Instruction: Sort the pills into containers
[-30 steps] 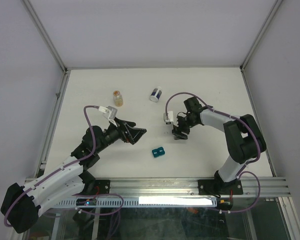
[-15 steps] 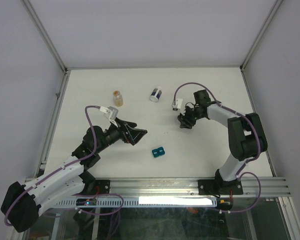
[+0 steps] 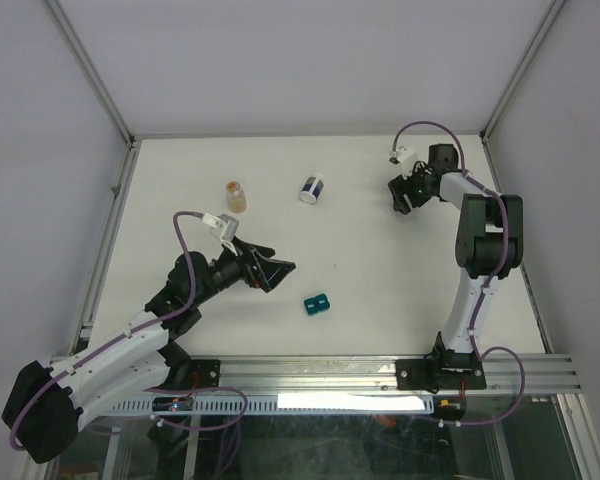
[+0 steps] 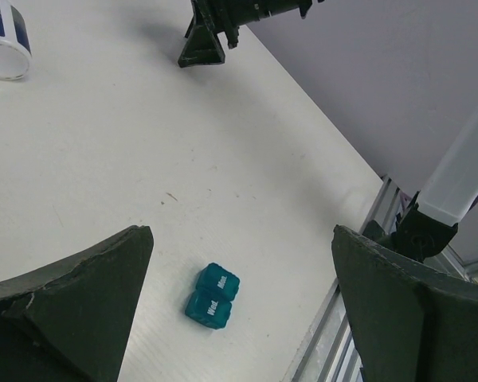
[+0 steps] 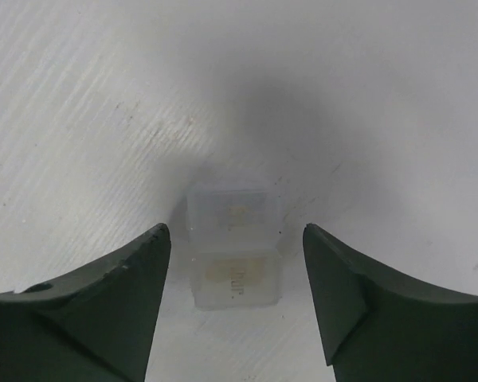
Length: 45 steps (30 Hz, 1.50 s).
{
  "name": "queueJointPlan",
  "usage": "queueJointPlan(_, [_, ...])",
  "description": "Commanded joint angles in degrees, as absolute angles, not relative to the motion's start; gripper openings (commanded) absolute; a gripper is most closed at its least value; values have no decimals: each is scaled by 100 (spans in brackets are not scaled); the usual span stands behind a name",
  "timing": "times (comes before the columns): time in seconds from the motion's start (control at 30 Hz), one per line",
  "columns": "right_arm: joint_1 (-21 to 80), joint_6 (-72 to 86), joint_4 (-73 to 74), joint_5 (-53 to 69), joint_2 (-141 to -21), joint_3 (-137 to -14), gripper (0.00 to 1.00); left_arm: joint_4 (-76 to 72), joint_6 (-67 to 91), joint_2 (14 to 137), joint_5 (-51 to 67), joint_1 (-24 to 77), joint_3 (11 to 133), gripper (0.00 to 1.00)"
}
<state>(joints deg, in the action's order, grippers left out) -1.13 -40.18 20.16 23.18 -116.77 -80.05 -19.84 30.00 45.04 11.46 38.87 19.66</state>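
Note:
Two joined see-through containers (image 5: pixel 233 274) lie on the white table, right between the fingers of my right gripper (image 5: pixel 235 231). That gripper is open, with a gap on each side of them. A faint tan patch shows inside each cell. In the top view my right gripper (image 3: pixel 400 197) is near the far right corner and hides the containers. The pills show as an orange blob in a small clear bottle (image 3: pixel 236 196) at the back left. My left gripper (image 3: pixel 277 268) hovers wide open over mid-table, holding nothing.
A white jar with a dark-blue band (image 3: pixel 311 189) lies at the back centre. A small teal block (image 4: pixel 211 295) marked "Wed." and "Mon." sits below my left gripper (image 4: pixel 243 239). The metal rail (image 3: pixel 380 372) runs along the near edge.
My right arm has swung from the middle of the table away toward the far right corner. The left arm has not moved.

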Motion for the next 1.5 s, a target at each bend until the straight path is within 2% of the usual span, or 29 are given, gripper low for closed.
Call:
queueJointPlan(0.0, [-43, -3516, 2027, 2061, -11425, -8318, 76, -2320, 2887, 4565, 1316, 3824, 2085, 99])
queueJointPlan(0.13, [-81, -3517, 2082, 2540, -10557, -8022, 85, -2232, 2836, 4621, 1301, 3831, 2135, 99])
queueJointPlan(0.23, [-74, -3616, 2534, 3249, -9707, -7785, 86, -2223, 2884, 4557, 1333, 3832, 2151, 99])
queueJointPlan(0.37, [-87, -2986, 3197, 3982, -8421, -7559, 94, -2208, 2807, 4341, 1208, 3829, 2311, 99])
queueJointPlan(0.4, [-106, -2770, 3347, 3987, -8125, -7590, 98, -2190, 2737, 4270, 1085, 3832, 2395, 99])
queueJointPlan(0.53, [-401, -1997, 3423, 3736, -6877, -7485, 99, -2202, 2494, 4107, 420, 3762, 2775, 99])
queueJointPlan(0.67, [-417, -1429, 3153, 3218, -5636, -7348, 99, -2206, 2657, 4230, 780, 3433, 3344, 99])
queueJointPlan(0.77, [-409, -1132, 3158, 3429, -5013, -7473, 99, -2175, 2690, 4341, 1090, 3368, 3800, 99])
queueJointPlan(0.97, [-413, -522, 3211, 3450, -4699, -7841, 99, -1813, 2704, 4330, 1605, 3364, 4233, 99])
queueJointPlan(1.47, [-418, 556, 3224, 2872, -4703, -8214, 99, -1675, 2703, 3902, 1966, 3368, 4018, 99])
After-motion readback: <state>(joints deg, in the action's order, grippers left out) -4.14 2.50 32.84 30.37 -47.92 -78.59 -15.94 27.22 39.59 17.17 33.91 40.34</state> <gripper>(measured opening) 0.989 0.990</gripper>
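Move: The clear pill box lies on the table right at the right hand's fingertips, about 1 cm ahead, 1 cm to the left and 1 cm below. From that hand the white bottle is some 27 cm left and 4 cm farther out, while the teal pill box is 27 cm left and about 29 cm back. From the left hand the clear pill box lies roughly 27 cm ahead, 34 cm right and 18 cm below. The right fingers, already loosened from the clear pill box, spread fully and leave it, the hand climbing about 40 cm and then also drawing back over 20 cm while the wrist tips its fingers up and rolls its left side upward. After a short wait the empty left hand rises nearly 20 cm, its right-pointing fingers staying wide open and tilting upward. ##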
